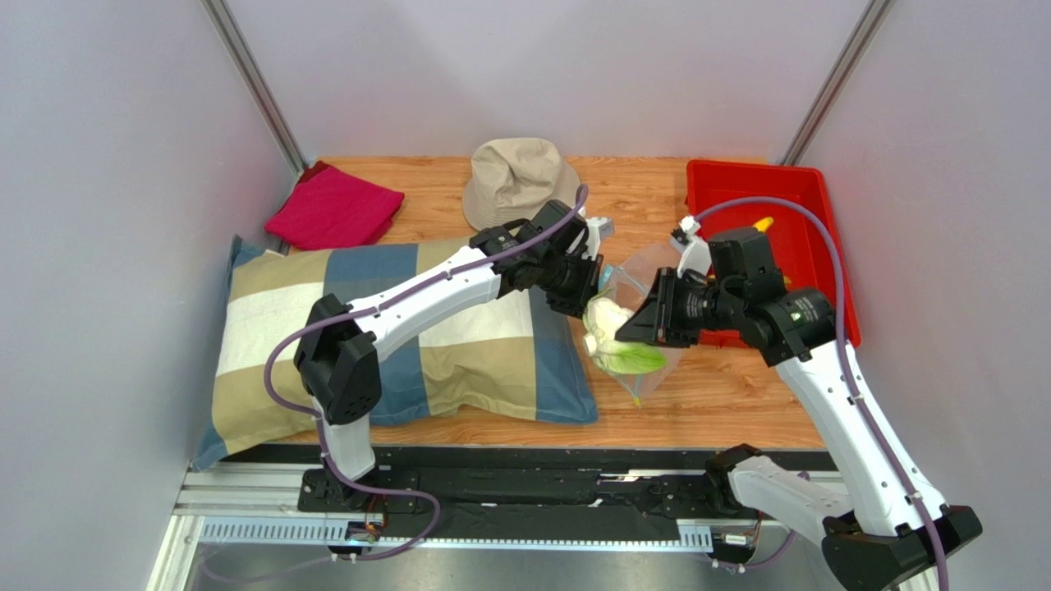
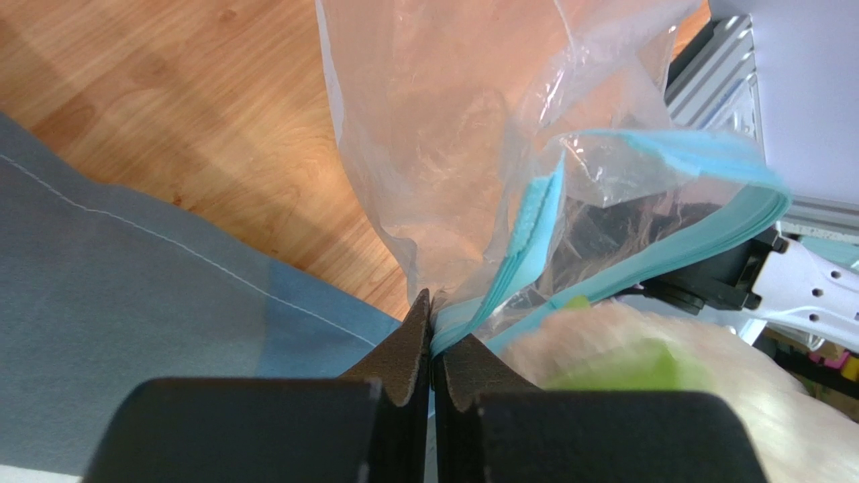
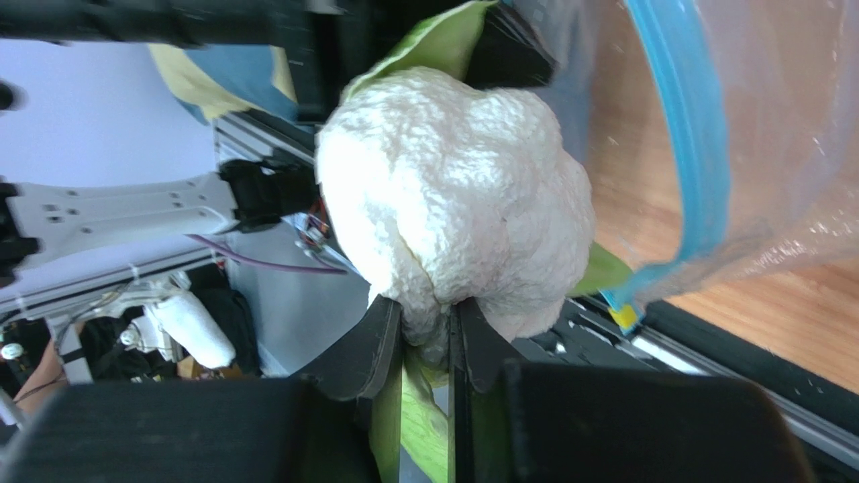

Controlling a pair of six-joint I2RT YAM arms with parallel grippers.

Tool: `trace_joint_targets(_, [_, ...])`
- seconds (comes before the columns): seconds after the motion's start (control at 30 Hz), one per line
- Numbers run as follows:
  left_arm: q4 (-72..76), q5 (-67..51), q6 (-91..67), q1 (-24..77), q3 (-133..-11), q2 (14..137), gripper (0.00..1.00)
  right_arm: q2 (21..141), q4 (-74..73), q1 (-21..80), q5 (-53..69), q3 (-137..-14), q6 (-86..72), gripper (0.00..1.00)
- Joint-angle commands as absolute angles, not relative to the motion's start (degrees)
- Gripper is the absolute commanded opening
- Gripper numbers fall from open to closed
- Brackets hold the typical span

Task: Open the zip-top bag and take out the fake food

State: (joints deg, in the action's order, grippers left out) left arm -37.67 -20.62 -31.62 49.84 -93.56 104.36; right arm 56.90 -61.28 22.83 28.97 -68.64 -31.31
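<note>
The clear zip-top bag (image 1: 644, 273) hangs above the table between both arms, its light blue zip strip (image 2: 706, 216) gaping open. My left gripper (image 2: 434, 337) is shut on the bag's edge at that strip, seen at the bag's left side (image 1: 580, 293) from above. The right gripper (image 3: 425, 327) is shut on the base of the fake food, a white cauliflower (image 3: 454, 191) with green leaves, which shows from above (image 1: 613, 339) at the bag's mouth. No plastic covers the cauliflower in the right wrist view, and the bag (image 3: 786, 151) lies to its right.
A red tray (image 1: 808, 240) sits at the back right with a yellow piece (image 1: 765, 224) in it. A beige hat (image 1: 521, 179) and a red cloth (image 1: 333, 207) lie at the back. A checked pillow (image 1: 395, 345) covers the left of the wooden table (image 1: 728, 394).
</note>
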Motion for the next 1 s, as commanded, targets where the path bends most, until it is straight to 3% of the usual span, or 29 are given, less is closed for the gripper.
trace_joint_targets(0.0, [-37.4, -21.0, -31.0, 49.9, -95.5, 103.1, 0.0, 58.0, -51.6, 22.3, 33.1, -80.4, -35.6, 0.0])
trace_joint_targets(0.17, [-37.4, -20.4, -30.0, 49.2, -96.3, 103.9, 0.0, 61.6, -61.5, 20.7, 22.0, -94.8, -32.7, 0.0])
trace_joint_targets(0.3, [-38.2, -20.7, -28.3, 48.2, -99.6, 106.5, 0.0, 68.9, -73.9, 20.1, -5.3, -105.8, -28.8, 0.0])
trace_joint_targets(0.4, [-39.1, -20.8, -26.5, 47.0, -103.5, 109.3, 0.0, 72.5, -78.2, 15.1, -13.2, -108.9, -28.7, 0.0])
trace_joint_targets(0.63, [-36.4, -20.7, -24.8, 41.6, -110.9, 115.4, 0.0, 77.8, -73.8, -1.6, -15.1, -102.3, -29.0, 0.0])
trace_joint_targets(0.97, [-20.3, -26.4, -33.0, 34.4, -114.3, 124.4, 0.0, 96.7, -76.8, -6.4, -26.5, -109.2, -27.2, 0.03])
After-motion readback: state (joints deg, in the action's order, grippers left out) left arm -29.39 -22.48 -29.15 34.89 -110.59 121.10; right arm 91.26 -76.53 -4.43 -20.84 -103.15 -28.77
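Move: The right hand already holds the fake cauliflower at the bag's mouth. The red tray it is bound for lies about 29 cm to its right, 18 cm ahead and 22 cm below. In the tray the orange sits about 23 cm right and 6 cm ahead of that hand, the banana 26 cm right and 20 cm ahead. The left hand keeps the zip-top bag; open table for it lies some 18 cm ahead and 8 cm right, the hat 25 cm ahead and 12 cm left. Still pinching the cauliflower by its stalk, the right hand carries it away from the bag in a quick arc: up about 14 cm while going forward, then sweeping right and back down over the red tray, 25 cm to the right in all, its wrist swinging clockwise until the fingers point steeply down. The left hand keeps its grip on the bag's zip edge and, after lingering, draws it forward towards the hat. ##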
